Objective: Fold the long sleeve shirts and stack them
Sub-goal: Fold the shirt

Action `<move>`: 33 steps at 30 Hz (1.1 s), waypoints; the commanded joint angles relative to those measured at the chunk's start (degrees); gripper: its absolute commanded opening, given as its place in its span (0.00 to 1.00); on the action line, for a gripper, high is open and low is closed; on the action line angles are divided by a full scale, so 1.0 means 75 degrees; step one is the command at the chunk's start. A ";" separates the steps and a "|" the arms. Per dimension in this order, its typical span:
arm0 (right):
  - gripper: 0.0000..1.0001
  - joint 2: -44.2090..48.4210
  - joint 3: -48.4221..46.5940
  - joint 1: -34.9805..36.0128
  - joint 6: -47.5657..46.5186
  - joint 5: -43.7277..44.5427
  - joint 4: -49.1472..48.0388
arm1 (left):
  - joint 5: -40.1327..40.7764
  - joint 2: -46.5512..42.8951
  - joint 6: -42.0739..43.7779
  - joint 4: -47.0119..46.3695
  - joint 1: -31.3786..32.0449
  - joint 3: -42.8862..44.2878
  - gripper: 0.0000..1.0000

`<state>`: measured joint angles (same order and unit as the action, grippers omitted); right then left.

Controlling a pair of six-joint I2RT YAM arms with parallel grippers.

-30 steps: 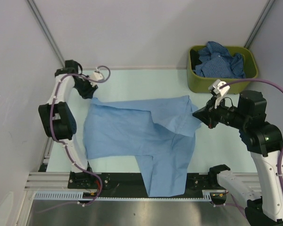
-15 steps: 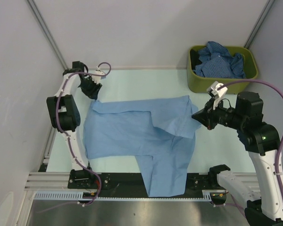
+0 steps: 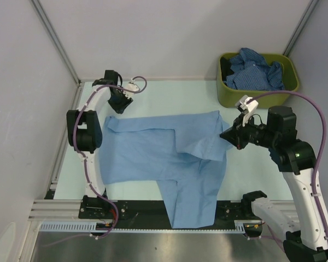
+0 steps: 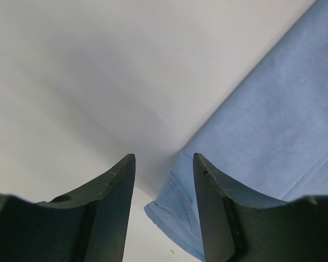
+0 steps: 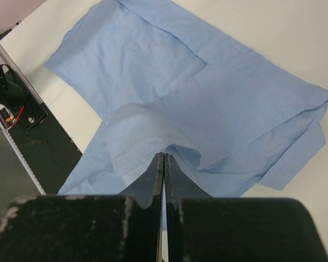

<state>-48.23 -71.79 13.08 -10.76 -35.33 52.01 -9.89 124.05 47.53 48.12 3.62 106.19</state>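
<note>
A plain light blue long sleeve shirt lies spread flat on the pale table, one part hanging over the near edge. My left gripper hovers at its far left corner, open; in the left wrist view that corner lies on the table below the gap of the gripper, touching neither finger. My right gripper is shut on a pinch of the shirt's right side, lifted into a soft fold at the closed tips of the gripper. Darker blue patterned shirts are heaped in the bin.
An olive-green bin stands at the far right corner of the table. Grey walls close in on the left and at the back. A black rail with both arm bases runs along the near edge.
My left arm has swung right along the far edge and its jaws have widened off the shirt's corner. The right gripper has carried its pinch of cloth slightly down.
</note>
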 commanded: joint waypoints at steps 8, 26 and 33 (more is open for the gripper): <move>0.00 -0.0892 0.0665 -0.0033 0.0240 0.0164 -0.2292 | 0.1763 0.0440 0.0624 0.0217 -0.0025 -0.0343 0.42; 0.00 -0.1808 0.2341 -0.0103 -0.0368 0.1992 -0.2259 | 0.2151 0.0535 -0.1625 0.1869 -0.0737 0.0677 0.27; 0.00 -0.1632 0.2353 -0.0443 -0.0463 0.1735 -0.2060 | 0.2093 0.0885 -0.1965 0.2032 -0.1653 0.0886 0.17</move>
<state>-62.06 -53.89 10.74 -12.73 -22.70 36.38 5.80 128.84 36.49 60.20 -4.08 109.34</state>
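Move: Beside the left hand lies the shirt's far-left corner, the thing to pinch: about 6 cm left, 3 cm back and 5 cm below; the shirt's near-left corner is some 36 cm back and 5 cm left. The right hand already holds the flap's corner high up. From it the shirt's right edge lies about 8 cm ahead, 3 cm right and 30 cm below, the shirt's far-right corner 30 cm ahead and 2 cm left. Swinging left about 10 cm and back about 5, the left hand first dips onto the shirt's far-left corner, closes its fingers on that cloth, then draws it farther left and back, twisting counter-clockwise some 20 degrees. Meanwhile the right hand, still pinching the flap, carries it forward about 8 cm, then mostly down about 15 cm towards the shirt's right edge, its fingers tipping a little more downward. ##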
